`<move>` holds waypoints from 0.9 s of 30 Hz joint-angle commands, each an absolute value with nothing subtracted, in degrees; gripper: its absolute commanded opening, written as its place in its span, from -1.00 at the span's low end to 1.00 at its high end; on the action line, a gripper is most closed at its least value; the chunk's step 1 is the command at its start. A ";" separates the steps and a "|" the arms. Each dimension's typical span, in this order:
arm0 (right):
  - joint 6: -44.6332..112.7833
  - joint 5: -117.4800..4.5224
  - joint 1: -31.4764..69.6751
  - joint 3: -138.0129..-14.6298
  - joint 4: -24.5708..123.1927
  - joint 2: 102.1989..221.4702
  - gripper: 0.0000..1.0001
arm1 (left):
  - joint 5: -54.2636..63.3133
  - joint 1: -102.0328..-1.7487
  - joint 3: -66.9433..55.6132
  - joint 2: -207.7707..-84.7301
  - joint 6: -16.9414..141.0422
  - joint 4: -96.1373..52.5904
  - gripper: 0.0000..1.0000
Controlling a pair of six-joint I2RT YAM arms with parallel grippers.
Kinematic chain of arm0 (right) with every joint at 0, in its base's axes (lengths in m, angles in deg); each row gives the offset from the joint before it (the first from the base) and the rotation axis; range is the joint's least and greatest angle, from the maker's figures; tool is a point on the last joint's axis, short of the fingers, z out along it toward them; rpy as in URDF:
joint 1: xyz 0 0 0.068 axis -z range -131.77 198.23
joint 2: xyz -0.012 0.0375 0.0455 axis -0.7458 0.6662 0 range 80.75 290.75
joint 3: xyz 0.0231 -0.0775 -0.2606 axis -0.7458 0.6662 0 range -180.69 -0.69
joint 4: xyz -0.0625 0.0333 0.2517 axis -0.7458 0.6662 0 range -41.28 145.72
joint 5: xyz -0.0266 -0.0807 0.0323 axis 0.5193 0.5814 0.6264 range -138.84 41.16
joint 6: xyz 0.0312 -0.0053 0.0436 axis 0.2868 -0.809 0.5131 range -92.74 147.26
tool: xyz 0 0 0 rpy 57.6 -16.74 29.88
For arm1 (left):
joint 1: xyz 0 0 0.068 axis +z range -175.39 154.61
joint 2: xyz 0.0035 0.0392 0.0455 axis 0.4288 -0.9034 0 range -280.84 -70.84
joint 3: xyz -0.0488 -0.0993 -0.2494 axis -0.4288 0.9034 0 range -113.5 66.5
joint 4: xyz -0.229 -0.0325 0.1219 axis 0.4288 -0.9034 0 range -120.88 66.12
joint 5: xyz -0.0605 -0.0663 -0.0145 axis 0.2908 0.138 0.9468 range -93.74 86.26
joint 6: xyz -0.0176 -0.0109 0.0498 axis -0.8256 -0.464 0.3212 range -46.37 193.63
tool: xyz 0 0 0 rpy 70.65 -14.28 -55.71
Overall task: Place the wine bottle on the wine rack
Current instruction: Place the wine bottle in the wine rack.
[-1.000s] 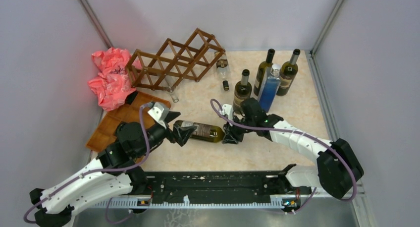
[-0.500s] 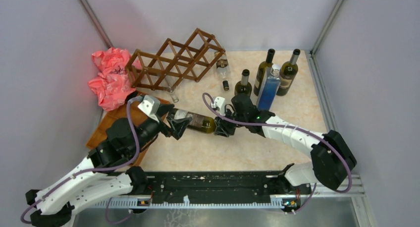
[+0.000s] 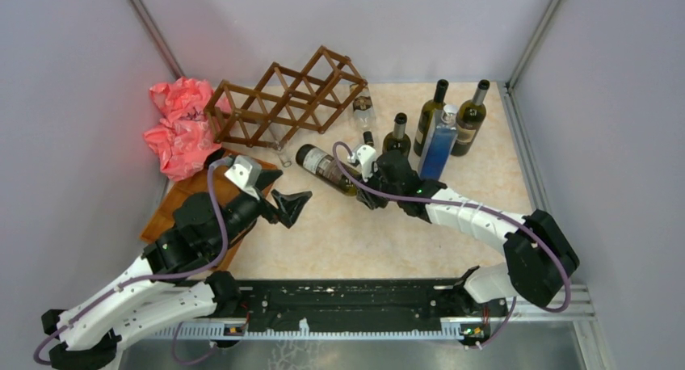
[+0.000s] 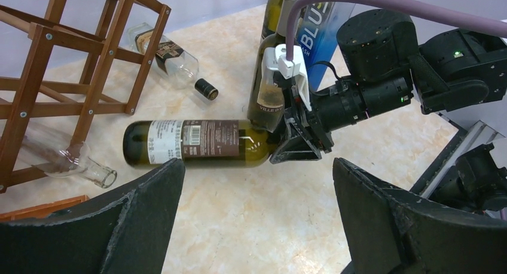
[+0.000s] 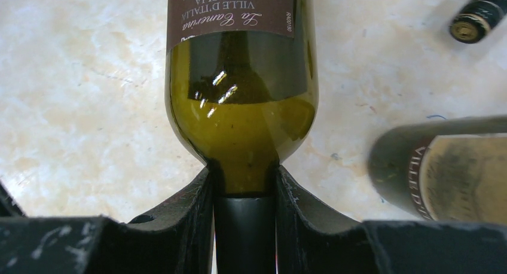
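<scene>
The wine bottle [image 3: 325, 167] is dark green with a brown label and lies slanted, base toward the wine rack. My right gripper [image 3: 365, 189] is shut on its neck; in the right wrist view both fingers [image 5: 197, 197] press the neck just below the bottle [image 5: 241, 100] shoulder. The wine rack [image 3: 283, 102], a dark brown lattice, stands at the back left, and its slats [image 4: 54, 76] fill the upper left of the left wrist view. My left gripper [image 3: 292, 203] is open and holds nothing. It sits just in front of the bottle [image 4: 197, 143].
Three dark bottles [image 3: 430, 114] and a blue bottle [image 3: 440, 146] stand upright at the back right, close behind my right arm. A clear bottle [image 3: 361, 105] lies by the rack's right end. A pink bag [image 3: 179, 129] and a brown tray [image 3: 179, 202] are on the left.
My right gripper has carried the bottle back toward the rack, swinging its base out from between the left jaws. The left arm rose a little, then stayed, still open.
</scene>
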State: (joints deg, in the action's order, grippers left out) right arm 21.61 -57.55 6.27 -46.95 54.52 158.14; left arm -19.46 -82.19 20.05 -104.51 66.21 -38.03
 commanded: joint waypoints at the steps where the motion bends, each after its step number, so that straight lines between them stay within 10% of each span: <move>1: 23.87 -50.55 5.87 -49.63 43.36 156.28 -1.00 | -20.31 -82.01 20.04 -103.97 67.21 -37.73 0.97; 27: 34.31 -28.51 0.99 -62.23 39.25 171.53 -1.00 | -20.76 -82.06 21.17 -102.95 67.74 -37.16 0.97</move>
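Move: The right hand holds the wine bottle by its neck, with the base pointing forward-left. The middle of the wine rack is about 27 cm ahead, 22 cm to the left and slightly higher, while its right foot is some 18 cm ahead and 12 cm left. A standing green bottle is roughly 9 cm ahead and 8 cm right, and a lying clear bottle 24 cm straight ahead. From the left hand, the rack's middle is about 25 cm ahead, 5 cm left and 18 cm lower. Still pinching the bottle by its neck, the right hand carries it base-first towards the right part of the rack, about 6.5 cm forward, veering 1 cm right, then over 3 cm left, with little net height change. The wrist turns some 20 degrees clockwise on the way, swinging the bottle to point more forward. ##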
